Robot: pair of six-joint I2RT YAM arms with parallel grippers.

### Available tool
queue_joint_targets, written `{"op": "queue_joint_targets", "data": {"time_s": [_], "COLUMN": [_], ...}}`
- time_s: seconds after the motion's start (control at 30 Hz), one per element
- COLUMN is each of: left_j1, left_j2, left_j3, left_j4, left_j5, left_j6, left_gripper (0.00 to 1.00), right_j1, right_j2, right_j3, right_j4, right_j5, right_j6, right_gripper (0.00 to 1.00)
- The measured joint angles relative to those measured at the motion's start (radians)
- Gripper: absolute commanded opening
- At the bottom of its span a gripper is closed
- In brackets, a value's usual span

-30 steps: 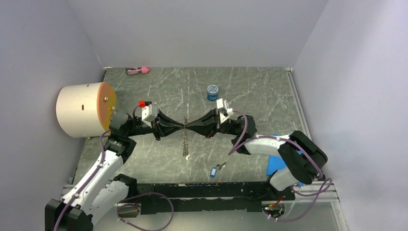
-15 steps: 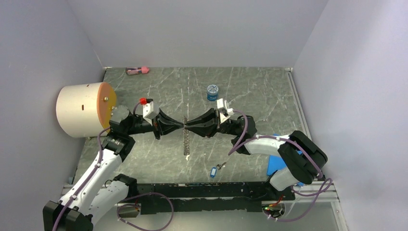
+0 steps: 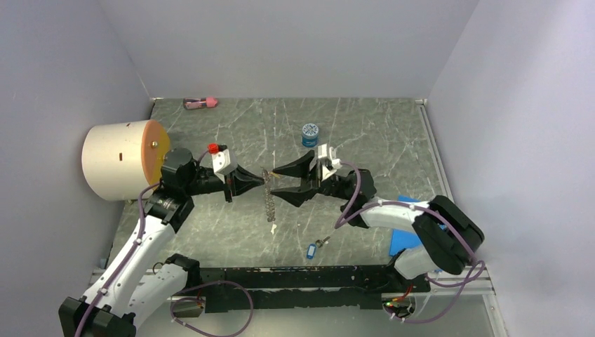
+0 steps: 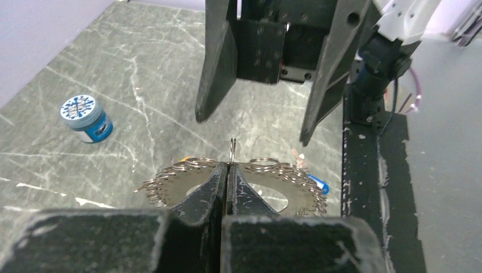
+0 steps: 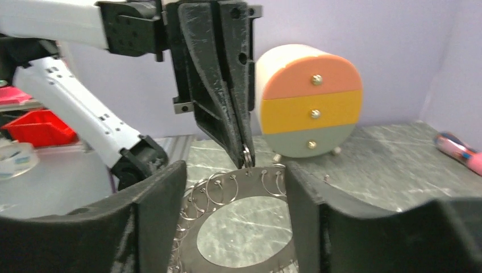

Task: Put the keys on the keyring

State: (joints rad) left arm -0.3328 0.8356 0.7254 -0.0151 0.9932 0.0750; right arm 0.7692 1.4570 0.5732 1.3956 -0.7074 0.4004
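Note:
The keyring [image 3: 269, 201] is a dark flat loop edged with several small wire rings, and it hangs edge-on over the table's middle. My left gripper [image 3: 262, 180] is shut on one small ring at its top, as the left wrist view shows [image 4: 228, 166]. My right gripper [image 3: 278, 183] faces it with its jaws standing wide on either side of the keyring [image 5: 250, 185], touching nothing. One of the keys, blue-headed [image 3: 311, 250], lies on the table near the front, and its blue head also peeks out behind the keyring [image 4: 319, 183].
A round cream drawer unit [image 3: 123, 160] with orange, yellow and grey drawer fronts stands at the left. A small blue jar [image 3: 310, 134] sits behind the grippers. A pink object [image 3: 201, 102] lies at the back wall, and a blue pad [image 3: 403, 239] under the right arm.
The right gripper has opened and let go of the keyring. The left gripper has shut on it and drawn slightly left, so the keyring now hangs from the left gripper alone.

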Motion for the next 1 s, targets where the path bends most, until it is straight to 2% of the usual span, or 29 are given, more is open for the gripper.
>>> {"op": "queue_joint_targets", "data": {"time_s": [0.13,0.43,0.63,0.83,1.0], "left_j1": [0.0,-0.003,-0.005,-0.005,-0.006], "left_j2": [0.0,-0.029,-0.076,-0.075,-0.021], "left_j3": [0.006,-0.016,-0.061,-0.084,-0.084], "left_j4": [-0.098,-0.208,-0.222,-0.201,-0.09], "left_j5": [-0.027,-0.045,-0.039,-0.032,-0.032], "left_j6": [0.132,0.483,0.67,0.662,0.452], "left_gripper": [0.03,0.03,0.02,0.02,0.03], "right_j1": [-0.006,-0.094,-0.136,-0.142,-0.145], "right_j2": [-0.097,-0.335,-0.463,-0.527,-0.531], "right_j3": [-0.035,-0.106,-0.158,-0.159,-0.159], "right_j4": [-0.126,-0.417,-0.602,-0.782,-0.938], "right_j5": [0.08,0.226,0.32,0.457,0.562], "right_j6": [-0.071,-0.192,-0.2,-0.17,-0.111], "right_gripper": [0.85,0.99,0.99,0.99,0.99]}}
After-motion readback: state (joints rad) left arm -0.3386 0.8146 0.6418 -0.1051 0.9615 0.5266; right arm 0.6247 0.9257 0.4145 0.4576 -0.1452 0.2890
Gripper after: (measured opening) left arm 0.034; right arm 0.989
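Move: The right hand, empty and partly open, has the blue-tagged keys on the table about 6 cm back, some 11 cm to its right and 28 cm below. The keyring hangs from the left fingertips, its middle level fore-and-aft, 2 cm to the left and 7 cm below; the blue jar stands about 27 cm ahead, 11 cm to the right. From the left hand those keys lie some 7 cm back, 14 cm to the right and 27 cm down. The right hand, already clear of the keyring, draws away from it some 12 cm to the right and 7 cm forward, then sinks about 8 cm as it swings round clockwise until its fingers point forward-left, opening from partly open to fully wide. The left hand keeps its pinch on the keyring and lowers it about 4 cm, rolling so that the forward side comes up some 25 degrees before easing partly back. ##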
